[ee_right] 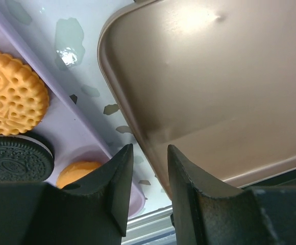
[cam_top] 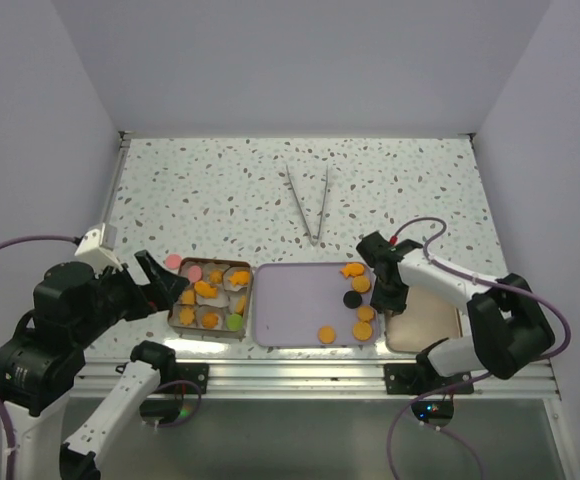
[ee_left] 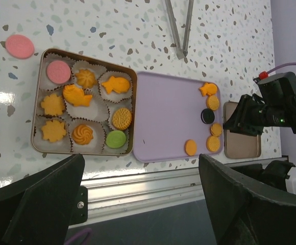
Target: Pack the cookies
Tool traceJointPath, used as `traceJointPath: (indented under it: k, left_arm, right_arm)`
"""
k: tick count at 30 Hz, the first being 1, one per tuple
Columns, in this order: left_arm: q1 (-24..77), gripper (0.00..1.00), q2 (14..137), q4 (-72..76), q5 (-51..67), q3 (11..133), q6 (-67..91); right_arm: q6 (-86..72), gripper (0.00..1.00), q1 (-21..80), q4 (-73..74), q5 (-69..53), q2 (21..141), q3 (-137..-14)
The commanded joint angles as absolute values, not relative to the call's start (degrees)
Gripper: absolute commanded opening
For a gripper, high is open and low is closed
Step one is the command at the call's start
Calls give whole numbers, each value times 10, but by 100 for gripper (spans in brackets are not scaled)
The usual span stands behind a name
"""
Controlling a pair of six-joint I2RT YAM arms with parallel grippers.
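Observation:
Several cookies fill the paper cups of a brown tin (cam_top: 251, 300) (ee_left: 134, 112). More cookies lie on the purple tray (cam_top: 295, 300) (ee_left: 168, 112): orange discs (cam_top: 326, 334) (ee_right: 13, 99), a black one (cam_top: 351, 298) (ee_right: 15, 158) and a fish shape (cam_top: 351, 270). One pink cookie (cam_top: 174, 261) (ee_left: 20, 46) rests on the table left of the tin. My left gripper (cam_top: 165, 280) (ee_left: 140, 158) hangs wide open above the tin's near side, holding nothing. My right gripper (cam_top: 388, 300) (ee_right: 149, 150) is low, its narrow-set jaws straddling the left rim of the brown lid (cam_top: 425, 325) (ee_right: 214, 76), with a gap still showing.
Metal tongs (cam_top: 310, 205) (ee_left: 181, 25) lie on the speckled table behind the tray. The lid sits right of the tray, close to the table's near edge and the aluminium rail (cam_top: 300, 372).

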State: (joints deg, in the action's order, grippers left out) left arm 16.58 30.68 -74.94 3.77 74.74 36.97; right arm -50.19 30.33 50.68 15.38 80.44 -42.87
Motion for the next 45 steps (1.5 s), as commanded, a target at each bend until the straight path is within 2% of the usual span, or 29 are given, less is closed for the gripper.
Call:
traceJointPath:
  k: [1,5,7,9,10,15,18,22,25,26,32,35,36,39,44,45]
  left_arm:
    - [168,99,308,-742,31,736,388]
    - [168,99,317,-732,35,729,389]
    - [168,99,321,-727,36,728,389]
    - [168,99,325,-722,36,727,388]
    - [168,99,325,-715,36,725,388]
    - [168,100,326,-690,36,701,386]
    - [168,100,330,-672,38,687,379]
    - [168,100,347,-635,40,681,364]
    - [168,100,366,-596,54,688,360]
    - [168,100,373,-584,68,696,359]
    - [168,100,424,-484,94,729,396]
    - [168,100,437,-415,139,725,432]
    - [168,100,439,-376,152,722,441]
    - [168,100,440,-309,191,707,476]
    - [167,100,416,-244,199,650,545]
    - [167,100,400,-201,206,635,560]
  right_arm:
    - [-490,35,302,470,160,813,-421]
    - [-484,28,302,446,144,839,-407]
    - [-479,16,302,425,130,843,-399]
    - [-474,9,302,407,110,836,-381]
    - [-468,0,302,405,111,831,-379]
    - [-439,0,302,487,155,791,-422]
    - [-434,0,302,551,188,739,-495]
    - [-424,0,302,663,228,698,-651]
    - [-409,0,303,679,200,688,-753]
    - [-403,0,302,666,142,686,-771]
    - [-459,0,302,469,-173,685,-867]
    - [-565,0,302,287,-269,689,-871]
    - [-641,0,302,171,-315,692,-861]
    - [-780,0,306,-36,-361,712,-850]
    - [-920,0,317,-238,-374,759,-881]
    - [-975,0,325,-316,-371,779,-892]
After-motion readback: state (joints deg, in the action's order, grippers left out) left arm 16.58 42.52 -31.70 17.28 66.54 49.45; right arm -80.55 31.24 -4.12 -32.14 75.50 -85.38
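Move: The tan lid lies open side up on the table, its middle about 8 cm to the right of the right hand, 1 cm nearer the base and 1 cm lower; its left rim stands between the half-open fingers. Left of that hand, all 1 cm lower, are the nearest round cookie, 5 cm off and level with it, the black cookie, 8 cm left and 3 farther out, and the lilac tray's middle, 16 left and 2 farther. From the left hand the lid is about 51 cm right, 5 ahead, 30 below. The lid's left rim gets pinched as the right fingers shut on it, then that hand lifts the lid some 50 cm while swinging about 22 cm left and a little forward, rolling roughly 100 degrees until the fingers point left instead of down. The left hand, wide open, first dips slightly, then reaches forward, right and up towards the lid, tilting as it goes, without touching it. ##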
